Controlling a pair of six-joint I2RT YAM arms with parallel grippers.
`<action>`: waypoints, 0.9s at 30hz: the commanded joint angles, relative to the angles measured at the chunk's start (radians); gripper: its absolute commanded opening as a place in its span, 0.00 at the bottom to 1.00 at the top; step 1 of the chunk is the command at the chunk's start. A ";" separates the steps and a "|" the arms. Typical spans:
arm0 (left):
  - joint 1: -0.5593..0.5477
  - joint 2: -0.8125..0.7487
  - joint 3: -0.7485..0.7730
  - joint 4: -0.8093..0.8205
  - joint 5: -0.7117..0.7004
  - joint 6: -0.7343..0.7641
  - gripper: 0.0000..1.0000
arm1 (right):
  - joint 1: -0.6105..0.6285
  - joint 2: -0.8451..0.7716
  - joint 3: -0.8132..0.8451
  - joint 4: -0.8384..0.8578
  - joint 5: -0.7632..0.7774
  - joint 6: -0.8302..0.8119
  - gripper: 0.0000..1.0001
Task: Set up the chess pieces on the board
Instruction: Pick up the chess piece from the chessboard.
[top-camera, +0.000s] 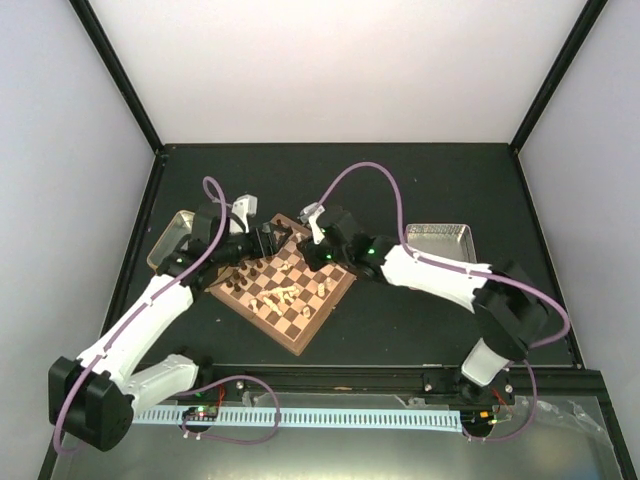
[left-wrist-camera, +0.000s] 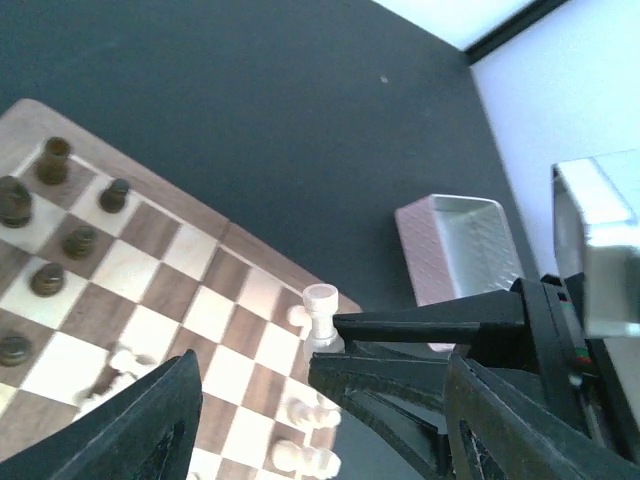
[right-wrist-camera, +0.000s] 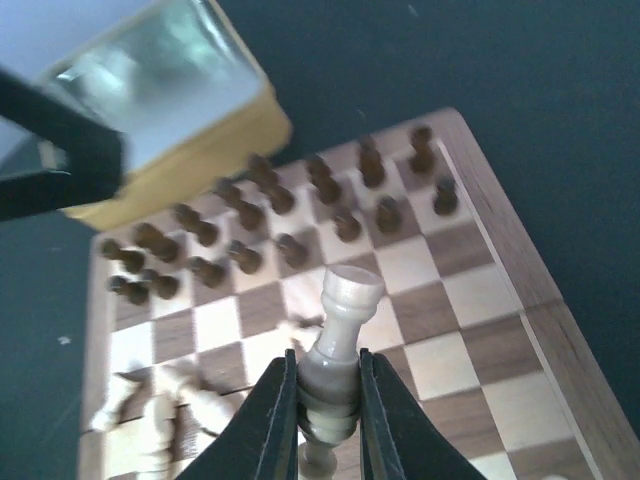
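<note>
The board (top-camera: 300, 318) lies turned like a diamond in the middle of the table. Dark chess pieces (right-wrist-camera: 250, 215) stand in rows along its far side, and several pale ones (right-wrist-camera: 160, 410) lie tipped over on it. My right gripper (right-wrist-camera: 328, 400) is shut on the middle of a pale rook (right-wrist-camera: 345, 320), held upright just above the squares. In the left wrist view that rook (left-wrist-camera: 320, 312) sits in the right arm's black fingers (left-wrist-camera: 420, 325), between my left gripper's (left-wrist-camera: 320, 420) wide-open jaws, which touch nothing. Both grippers meet over the board's far corner (top-camera: 290, 222).
A gold-tan metal tray (top-camera: 168, 240) stands left of the board, close behind the dark rows (right-wrist-camera: 180, 160). A pinkish tray (left-wrist-camera: 460, 250) sits to the right on the black table (top-camera: 440, 238). More pale pieces (left-wrist-camera: 305, 440) lie near the board's edge.
</note>
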 joint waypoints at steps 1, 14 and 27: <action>0.026 -0.050 0.026 -0.039 0.177 0.037 0.69 | -0.002 -0.122 -0.102 0.236 -0.133 -0.149 0.11; 0.041 0.026 0.091 -0.058 0.478 0.038 0.35 | -0.002 -0.249 -0.171 0.264 -0.314 -0.305 0.11; 0.042 0.014 0.075 0.024 0.514 -0.032 0.02 | -0.004 -0.278 -0.151 0.270 -0.344 -0.091 0.49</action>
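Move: My right hand already holds a white chess piece, upper end sticking up, about 2 cm ahead, 5 cm to the right and 5 cm below my open left hand. From my right hand, the left gripper is some 2 cm back, 5 cm left and 6 cm up. Below the right hand by about 13 cm, a small fallen white piece lies 2 cm ahead and 4 cm left, the fallen white cluster 4 cm back and 5 cm left. I pass the white piece across in the air: my right hand lifts it about 8 cm while drawing back 6 cm, turning counter-clockwise some 20 degrees. My left hand comes back and right about 4 cm each way, rising 3 cm and swinging clockwise, then closes its fingers on the piece's upper end; only then do my right fingers open and let go of the lower part. ##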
